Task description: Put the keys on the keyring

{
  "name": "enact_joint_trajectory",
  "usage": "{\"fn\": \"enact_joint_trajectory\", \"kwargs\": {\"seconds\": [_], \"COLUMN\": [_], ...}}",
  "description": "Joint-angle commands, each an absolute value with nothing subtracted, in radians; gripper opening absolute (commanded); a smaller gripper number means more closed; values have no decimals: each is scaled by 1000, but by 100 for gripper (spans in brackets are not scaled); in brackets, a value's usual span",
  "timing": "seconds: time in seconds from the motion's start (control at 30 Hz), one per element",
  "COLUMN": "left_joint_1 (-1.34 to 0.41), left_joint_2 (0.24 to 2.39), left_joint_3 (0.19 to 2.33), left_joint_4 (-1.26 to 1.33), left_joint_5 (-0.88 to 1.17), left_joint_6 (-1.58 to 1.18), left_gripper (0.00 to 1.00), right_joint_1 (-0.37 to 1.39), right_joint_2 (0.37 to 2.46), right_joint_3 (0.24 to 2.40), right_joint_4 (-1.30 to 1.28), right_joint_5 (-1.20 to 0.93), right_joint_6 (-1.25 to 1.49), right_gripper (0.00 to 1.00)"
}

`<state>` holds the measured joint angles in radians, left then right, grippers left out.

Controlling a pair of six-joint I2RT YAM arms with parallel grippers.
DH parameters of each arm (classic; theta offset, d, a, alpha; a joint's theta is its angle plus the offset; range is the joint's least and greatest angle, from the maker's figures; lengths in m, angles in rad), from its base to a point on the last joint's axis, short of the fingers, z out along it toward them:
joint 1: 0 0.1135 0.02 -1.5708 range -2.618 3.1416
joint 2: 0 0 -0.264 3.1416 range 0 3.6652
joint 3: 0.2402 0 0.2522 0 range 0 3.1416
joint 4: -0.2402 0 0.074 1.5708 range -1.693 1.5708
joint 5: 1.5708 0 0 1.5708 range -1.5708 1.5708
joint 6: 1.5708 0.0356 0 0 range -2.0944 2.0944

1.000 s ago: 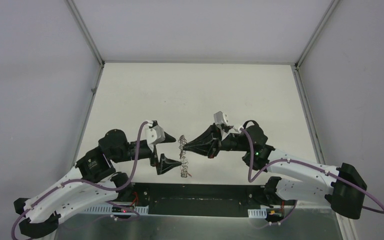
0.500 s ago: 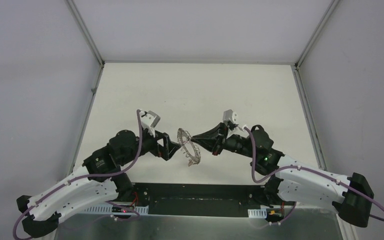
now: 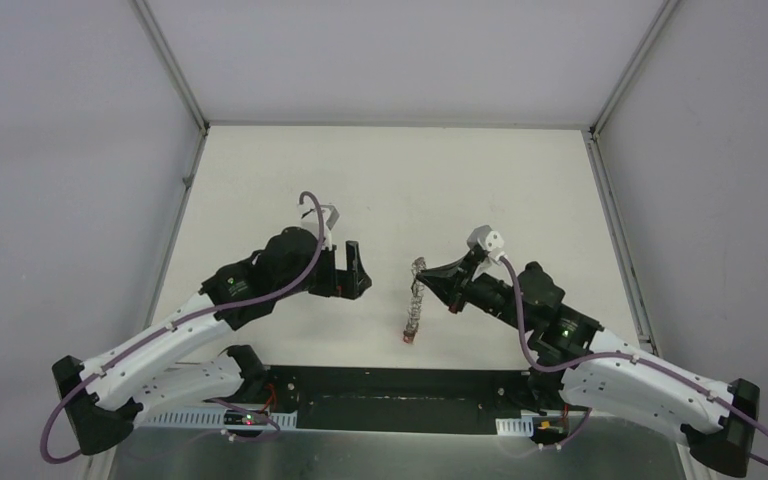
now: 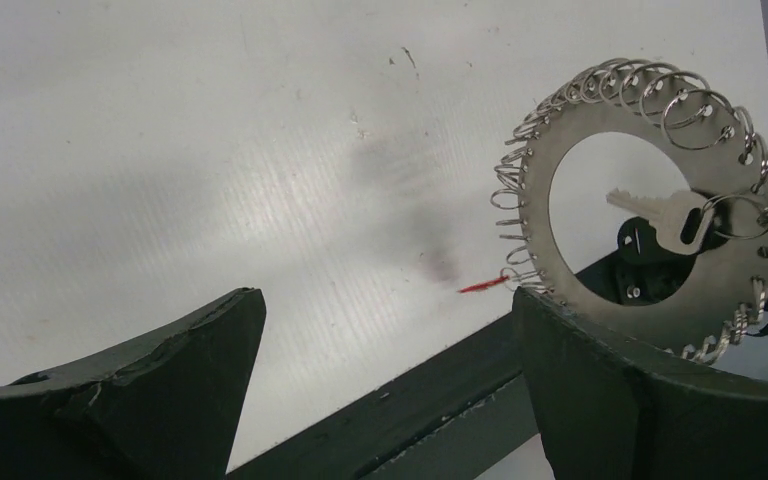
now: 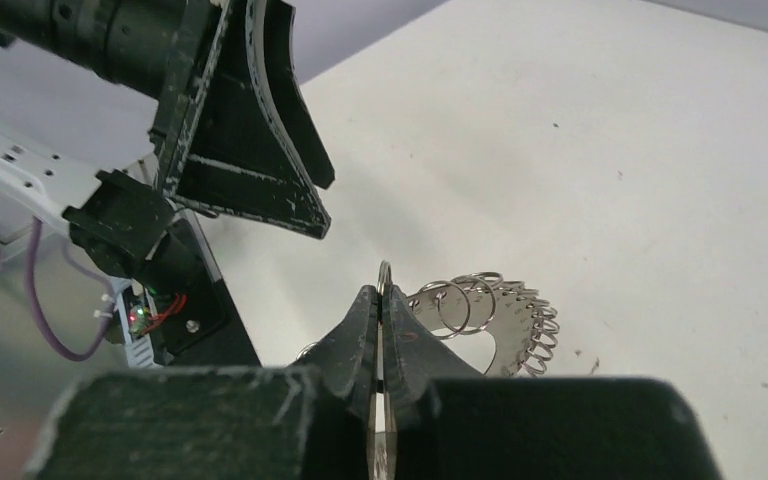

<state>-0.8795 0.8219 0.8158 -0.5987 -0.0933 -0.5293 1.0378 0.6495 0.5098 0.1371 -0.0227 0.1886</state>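
Note:
The keyring (image 3: 417, 298), a flat silvery ring fringed with wire loops, hangs edge-on above the table with my right gripper (image 3: 430, 274) shut on its upper rim. In the right wrist view the fingers (image 5: 360, 330) pinch a thin loop of the keyring (image 5: 508, 335). The keys hang from it: a silver key (image 4: 665, 218) lies across the opening of the keyring (image 4: 570, 140), and a red key (image 4: 482, 286) dangles at the bottom (image 3: 409, 338). My left gripper (image 3: 357, 270) stands open, left of the ring and apart from it, nothing between its fingers (image 4: 180, 380).
The white table (image 3: 390, 180) runs back to grey walls on three sides. A black rail (image 3: 400, 400) with the arm bases lines the near edge, just below the hanging ring. The left gripper's finger (image 5: 260, 150) shows up close in the right wrist view.
The left gripper has moved lower and is clear of the ring, still open. The right gripper has carried the keyring right and lower, and it now hangs edge-on.

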Motion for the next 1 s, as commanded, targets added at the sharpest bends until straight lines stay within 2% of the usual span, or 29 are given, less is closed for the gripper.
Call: {"fn": "enact_joint_trajectory", "kwargs": {"seconds": [0.0,0.1,0.23,0.47,0.5,0.8,0.97], "left_joint_1": [-814,-751,-715,-715,-715,-715,-714], "left_joint_2": [926,1001,1043,951,930,727,704], "left_joint_3": [908,957,1026,1053,1047,940,913], "left_joint_4": [-657,-706,-765,-766,-761,-687,-678], "left_joint_5": [53,133,141,82,74,46,87], "left_joint_6": [-606,-639,-653,-657,-659,-676,-654], "left_gripper": [99,99,99,99,99,99,99], "right_joint_1": [1040,1040,1040,1039,1039,1039,1031], "right_joint_2": [611,642,733,910,936,1128,1129], "right_joint_3": [517,522,544,547,551,616,620], "right_joint_4": [24,5,-32,126,148,250,271], "right_joint_5": [60,60,60,60,179,226,246], "right_joint_6": [174,174,174,174,193,201,201], "right_gripper": [0,0,0,0,2,13,33]}}
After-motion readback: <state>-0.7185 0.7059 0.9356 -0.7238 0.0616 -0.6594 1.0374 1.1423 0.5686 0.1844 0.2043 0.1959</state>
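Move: The keyring is already pinched in my right hand by one of its small rings, its plate hanging on edge with the middle about 9 cm straight below. The bare table where it goes lies some 22 cm below my right hand, about 1 cm ahead and 1 cm left. The red key hangs some 6 cm back and 14 cm below. From my left hand that table spot is roughly 12 cm right, 1 cm back and 16 cm down. My right hand sinks about 12 cm towards the table, first straight down with the keyring, fingertips tipping down some 20 degrees. Then it goes forward about 5 cm while the fingers part to roughly a quarter and let go. My left hand, wide open and empty, dips slightly, then rises about 8 cm away from the keyring. ##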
